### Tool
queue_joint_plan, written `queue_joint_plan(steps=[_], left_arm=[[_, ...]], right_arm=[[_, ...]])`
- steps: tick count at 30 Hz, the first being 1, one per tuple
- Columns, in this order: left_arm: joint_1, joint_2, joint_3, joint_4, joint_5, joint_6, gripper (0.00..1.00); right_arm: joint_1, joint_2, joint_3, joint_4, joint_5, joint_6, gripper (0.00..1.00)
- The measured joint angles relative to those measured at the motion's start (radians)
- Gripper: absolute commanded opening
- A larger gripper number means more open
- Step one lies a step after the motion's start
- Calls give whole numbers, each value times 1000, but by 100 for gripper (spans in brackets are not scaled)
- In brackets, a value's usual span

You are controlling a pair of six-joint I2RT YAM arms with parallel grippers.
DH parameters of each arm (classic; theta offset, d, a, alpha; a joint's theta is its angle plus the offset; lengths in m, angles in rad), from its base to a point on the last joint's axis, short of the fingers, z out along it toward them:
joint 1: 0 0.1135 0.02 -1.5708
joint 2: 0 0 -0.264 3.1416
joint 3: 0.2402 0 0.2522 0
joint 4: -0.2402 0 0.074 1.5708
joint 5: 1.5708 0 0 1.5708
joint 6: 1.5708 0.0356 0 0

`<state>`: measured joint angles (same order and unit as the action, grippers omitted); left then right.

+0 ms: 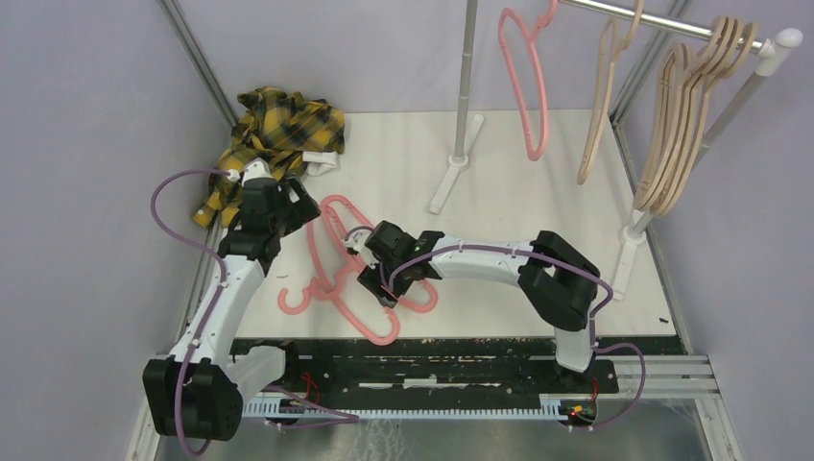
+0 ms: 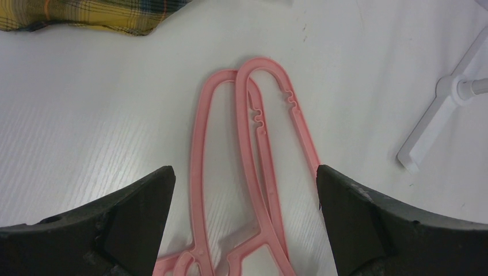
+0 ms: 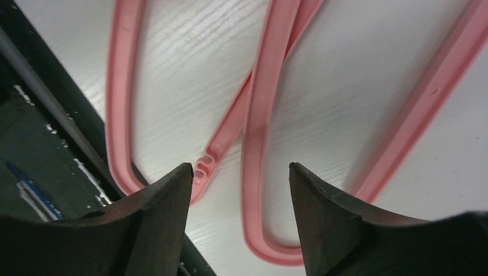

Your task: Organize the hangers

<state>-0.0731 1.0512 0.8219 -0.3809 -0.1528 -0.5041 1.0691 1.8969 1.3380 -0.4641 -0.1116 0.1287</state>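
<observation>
Two pink hangers [image 1: 338, 252] lie overlapped on the white table between the arms. My left gripper [image 1: 303, 206] hovers over their far rounded ends [image 2: 253, 121], open wide, both fingers [image 2: 138, 213] clear of the plastic. My right gripper [image 1: 383, 285] is low over their near ends, open, with one pink bar [image 3: 256, 115] running between its fingertips [image 3: 172, 195] and touching neither. On the rack's rail hang another pink hanger [image 1: 531, 86], a single beige hanger [image 1: 597, 106] and a bunch of several beige hangers [image 1: 683, 125].
A yellow plaid shirt [image 1: 274, 134] is crumpled at the table's back left, its edge at the top of the left wrist view [image 2: 86, 14]. The rack's white feet [image 1: 449, 178] [image 1: 626, 254] stand on the table. A black rail [image 1: 432, 351] borders the near edge.
</observation>
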Motion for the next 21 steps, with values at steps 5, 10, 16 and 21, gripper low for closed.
queue_joint_plan(steps=[5,10,16,21], left_arm=[[0,-37,-9,0,8,0,99],[4,-50,-11,0,9,0,99],[8,-51,-15,1,11,0,99],[11,-59,-31,0,18,0,99]], right_arm=[[0,35,-31,27,39,-14,69],[-1,58,-34,60,56,-27,60],[-1,76,-32,98,68,-30,44],[0,80,-33,127,101,-28,15]])
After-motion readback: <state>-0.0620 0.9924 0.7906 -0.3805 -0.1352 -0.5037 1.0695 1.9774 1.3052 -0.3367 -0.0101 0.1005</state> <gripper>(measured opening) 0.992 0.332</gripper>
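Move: The upper pink hanger's near arm runs between the right fingers' line, about 1 cm ahead and 4 cm below. Its straight bar lies some 11 cm ahead of the right hand, its rounded end about 9 cm to the right. The lower pink hanger's rounded end is roughly 9 cm back. From the left hand, the near arm is some 14 cm back, 16 cm right and 16 cm below. Lower the right gripper about 3.5 cm with its fingers astride the upper pink hanger's near arm, then ease it some 2 cm forward close above the table. While easing forward, close the fingers from well open to about a third, bringing the pads onto both sides of that arm. ##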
